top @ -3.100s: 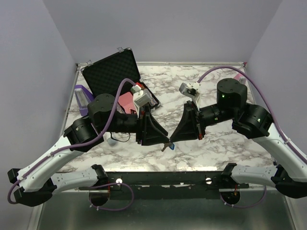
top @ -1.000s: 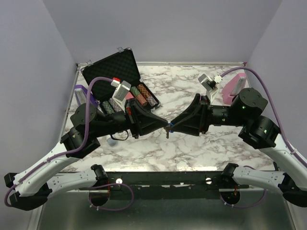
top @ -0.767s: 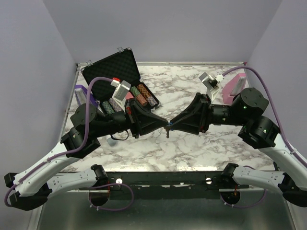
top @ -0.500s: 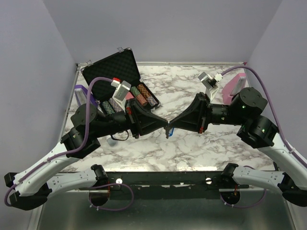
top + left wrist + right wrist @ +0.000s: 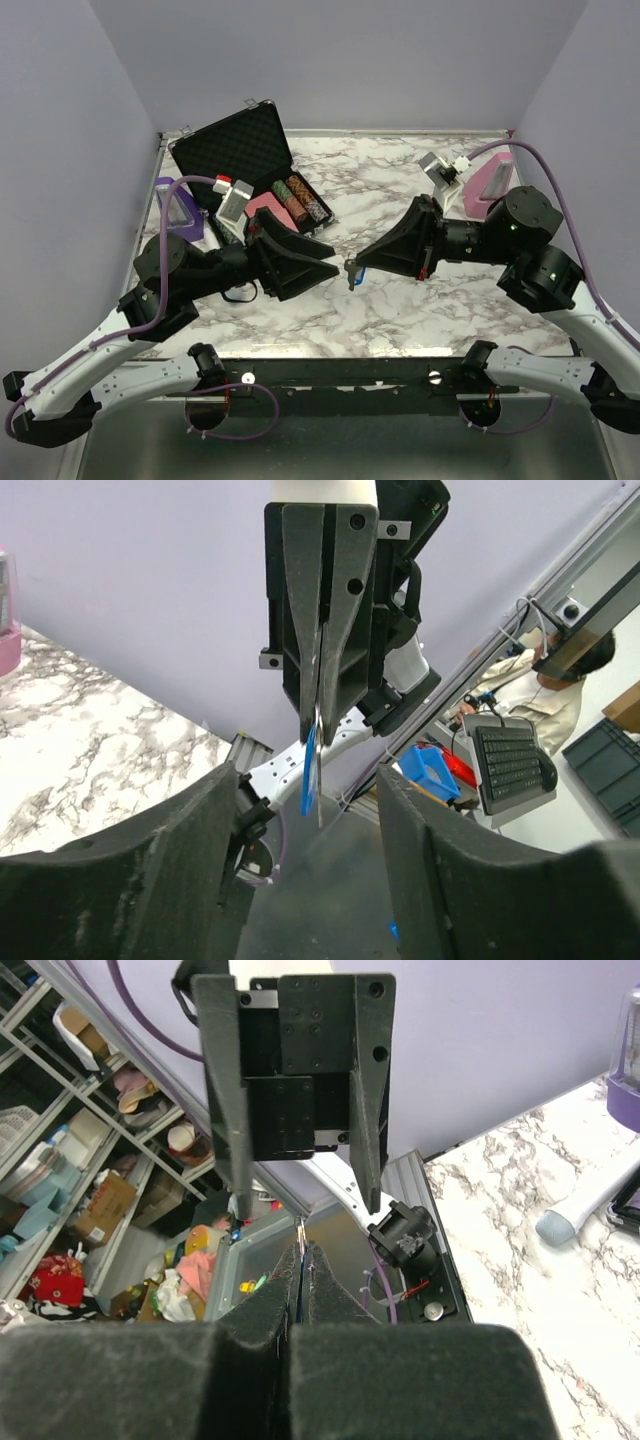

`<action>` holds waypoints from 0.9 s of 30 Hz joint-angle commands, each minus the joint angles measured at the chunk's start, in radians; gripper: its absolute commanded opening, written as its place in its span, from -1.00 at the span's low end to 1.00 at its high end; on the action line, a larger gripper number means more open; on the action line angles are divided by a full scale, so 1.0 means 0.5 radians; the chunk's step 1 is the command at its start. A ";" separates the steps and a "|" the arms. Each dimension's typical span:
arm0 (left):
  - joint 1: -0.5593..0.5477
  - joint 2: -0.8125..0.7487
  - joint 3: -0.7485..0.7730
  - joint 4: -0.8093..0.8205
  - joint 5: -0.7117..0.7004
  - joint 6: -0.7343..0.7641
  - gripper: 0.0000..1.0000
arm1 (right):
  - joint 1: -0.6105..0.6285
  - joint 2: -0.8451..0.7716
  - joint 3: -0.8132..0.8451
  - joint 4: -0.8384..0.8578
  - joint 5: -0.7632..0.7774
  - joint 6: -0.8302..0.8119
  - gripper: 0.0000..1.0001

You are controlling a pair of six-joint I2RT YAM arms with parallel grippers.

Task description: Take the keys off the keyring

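Observation:
Above the marble table, my right gripper is shut on the keyring. Its blue tag and the small silver key hang from the fingertips. The left wrist view shows the blue tag and the thin key side by side, dangling under the shut right fingers. In the right wrist view only a thin metal and blue sliver shows between my right gripper's pressed pads. My left gripper stands open just left of the key, apart from it, with nothing between its fingers.
An open black poker chip case with rows of chips sits at the back left. A purple container stands beside it, and a pink-purple one at the back right. A white pen lies on the marble.
My left gripper has opened, let go and drawn back to the left. My right gripper has shut on the keyring and now holds it alone, with the key hanging from it.

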 commanded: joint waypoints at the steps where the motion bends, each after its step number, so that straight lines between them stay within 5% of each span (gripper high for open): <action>1: -0.014 -0.095 -0.155 0.113 -0.058 -0.058 0.19 | 0.013 -0.046 -0.033 0.019 0.096 0.005 -0.99; 13: -0.075 0.012 -0.088 0.153 -0.022 -0.021 -0.06 | 0.016 -0.031 -0.030 0.031 0.075 0.018 -0.99; 21: -0.088 0.046 -0.051 0.144 -0.028 0.001 -0.42 | 0.013 -0.025 -0.036 0.022 0.059 0.012 -0.99; 27: -0.088 0.068 -0.008 0.126 -0.034 0.025 -0.45 | 0.013 -0.025 -0.039 0.010 0.047 0.008 -0.99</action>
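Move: The keys jut from the right gripper's closed fingertips, roughly 2 cm to the right of the open left hand's point, about 1 cm back and 1 cm below. The blue tag beside them lies some 3 cm right, 2 cm back and 1 cm below the left point. From the right hand the keys are about 1 cm left, 1 cm back and 1 cm below. Down first, about 2 cm, and then rightward by about as much, the left hand brings its fingers in around the keys, rising about 1 cm at the last. Its fingers narrow from roughly two-thirds open to about a quarter without shutting; contact can't be seen. The right hand stays in place and keeps its pinch on the bunch. ##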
